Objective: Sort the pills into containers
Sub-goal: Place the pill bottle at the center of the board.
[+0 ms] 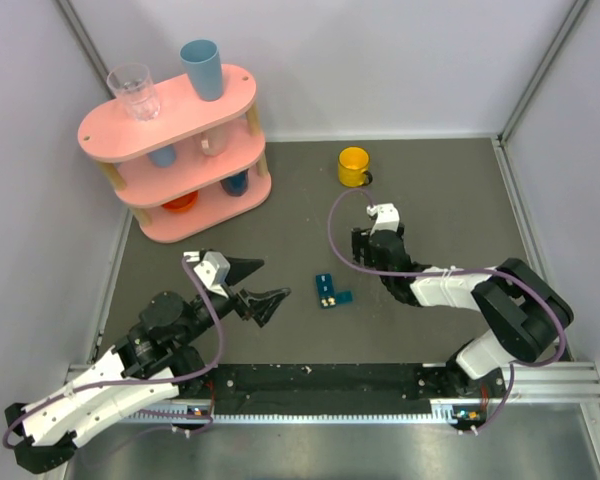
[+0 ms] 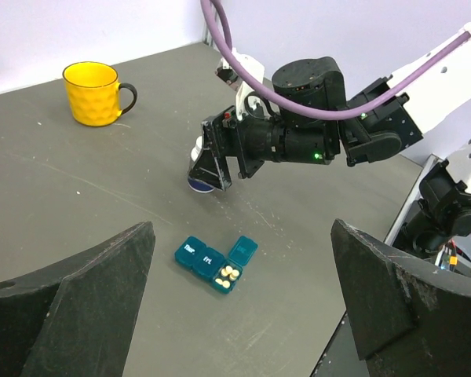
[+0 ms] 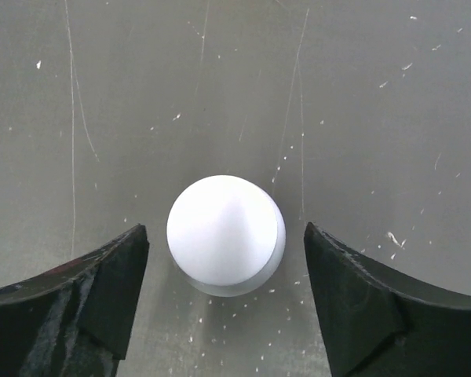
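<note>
The containers are a dark-teal pill box (image 2: 200, 258) (image 1: 330, 291) lying in the middle of the table. Two of its lids are shut and the end lid stands open. Several yellow pills (image 2: 227, 273) lie in the open compartment. My left gripper (image 2: 242, 232) (image 1: 276, 278) hovers left of the box, open and empty. My right gripper (image 3: 224, 228) (image 1: 365, 245) points down over a small white capped bottle (image 3: 225, 232) (image 2: 197, 179). Its fingers (image 3: 102, 283) stand open on either side of the cap, with a gap on both sides.
A yellow mug (image 1: 353, 166) (image 2: 94, 93) stands at the back of the table. A pink three-tier shelf (image 1: 110, 135) with cups and a glass stands at the back left. White walls close in the table on three sides.
</note>
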`<move>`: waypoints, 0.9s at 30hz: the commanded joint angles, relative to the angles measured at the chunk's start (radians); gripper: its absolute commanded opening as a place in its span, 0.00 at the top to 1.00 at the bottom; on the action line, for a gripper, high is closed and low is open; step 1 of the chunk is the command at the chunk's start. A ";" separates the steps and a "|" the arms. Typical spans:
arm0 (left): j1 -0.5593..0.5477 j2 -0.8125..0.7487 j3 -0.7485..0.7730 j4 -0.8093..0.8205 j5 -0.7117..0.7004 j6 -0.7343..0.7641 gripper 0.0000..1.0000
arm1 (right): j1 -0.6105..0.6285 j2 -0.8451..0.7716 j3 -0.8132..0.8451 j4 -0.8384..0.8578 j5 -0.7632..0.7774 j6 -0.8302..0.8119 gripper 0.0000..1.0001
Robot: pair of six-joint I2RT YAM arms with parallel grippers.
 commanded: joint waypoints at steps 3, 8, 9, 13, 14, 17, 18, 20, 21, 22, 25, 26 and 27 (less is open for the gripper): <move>-0.002 -0.025 0.026 0.000 -0.028 0.009 0.01 | -0.007 -0.077 0.027 -0.055 -0.019 0.010 0.06; -0.003 -0.030 0.028 -0.005 -0.045 0.003 0.01 | -0.007 -0.223 0.043 -0.227 -0.002 0.036 0.01; -0.002 -0.030 0.026 -0.005 -0.046 0.003 0.01 | -0.007 -0.294 0.033 -0.247 -0.007 0.041 0.01; -0.002 -0.031 0.020 0.001 -0.057 -0.005 0.01 | -0.007 -0.479 0.007 -0.360 -0.047 0.099 0.01; -0.002 -0.028 0.017 0.006 -0.062 -0.006 0.01 | -0.009 -0.511 0.001 -0.409 -0.073 0.114 0.01; -0.002 -0.021 0.009 0.013 -0.083 -0.014 0.01 | -0.005 -0.622 -0.040 -0.465 -0.146 0.217 0.01; -0.002 -0.018 0.003 0.024 -0.089 -0.017 0.01 | 0.004 -0.648 -0.078 -0.466 -0.166 0.251 0.01; -0.002 -0.016 -0.008 0.036 -0.103 -0.032 0.01 | 0.042 -0.703 -0.118 -0.465 -0.177 0.329 0.01; -0.002 -0.018 -0.018 0.045 -0.106 -0.038 0.01 | 0.065 -0.720 -0.150 -0.466 -0.168 0.353 0.01; -0.002 -0.012 -0.024 0.049 -0.108 -0.046 0.01 | 0.120 -0.746 -0.167 -0.462 -0.144 0.402 0.01; 0.000 0.004 -0.044 0.053 -0.109 -0.078 0.01 | 0.209 -0.775 -0.249 -0.402 -0.111 0.513 0.01; 0.000 0.011 -0.049 0.052 -0.106 -0.095 0.01 | 0.224 -0.786 -0.272 -0.370 -0.108 0.542 0.01; 0.000 0.018 -0.058 0.084 -0.102 -0.103 0.01 | 0.235 -0.788 -0.325 -0.341 -0.105 0.573 0.01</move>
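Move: The right hand is around the upright pill bottle, its fingers already slackened. The pill organizer, the next thing to go to, lies about 10 cm back, 9 cm to the left and 3 cm lower; the yellow mug stands some 18 cm ahead and 4 cm left of the right hand, at about its height. From the left hand, the pill organizer is roughly 10 cm ahead, 12 cm to the right and 24 cm below. The right hand opens its half-loosened fingers wide to clear the pill bottle, then lifts off it, climbing about 11 cm as it begins to draw back. It then swings back faster towards the pill organizer, about 12 cm back in all, sinking roughly half of the height it gained while the wrist rolls its left side up some 25 degrees, and ends beside and above the open lid with the fingers still wide and empty. ##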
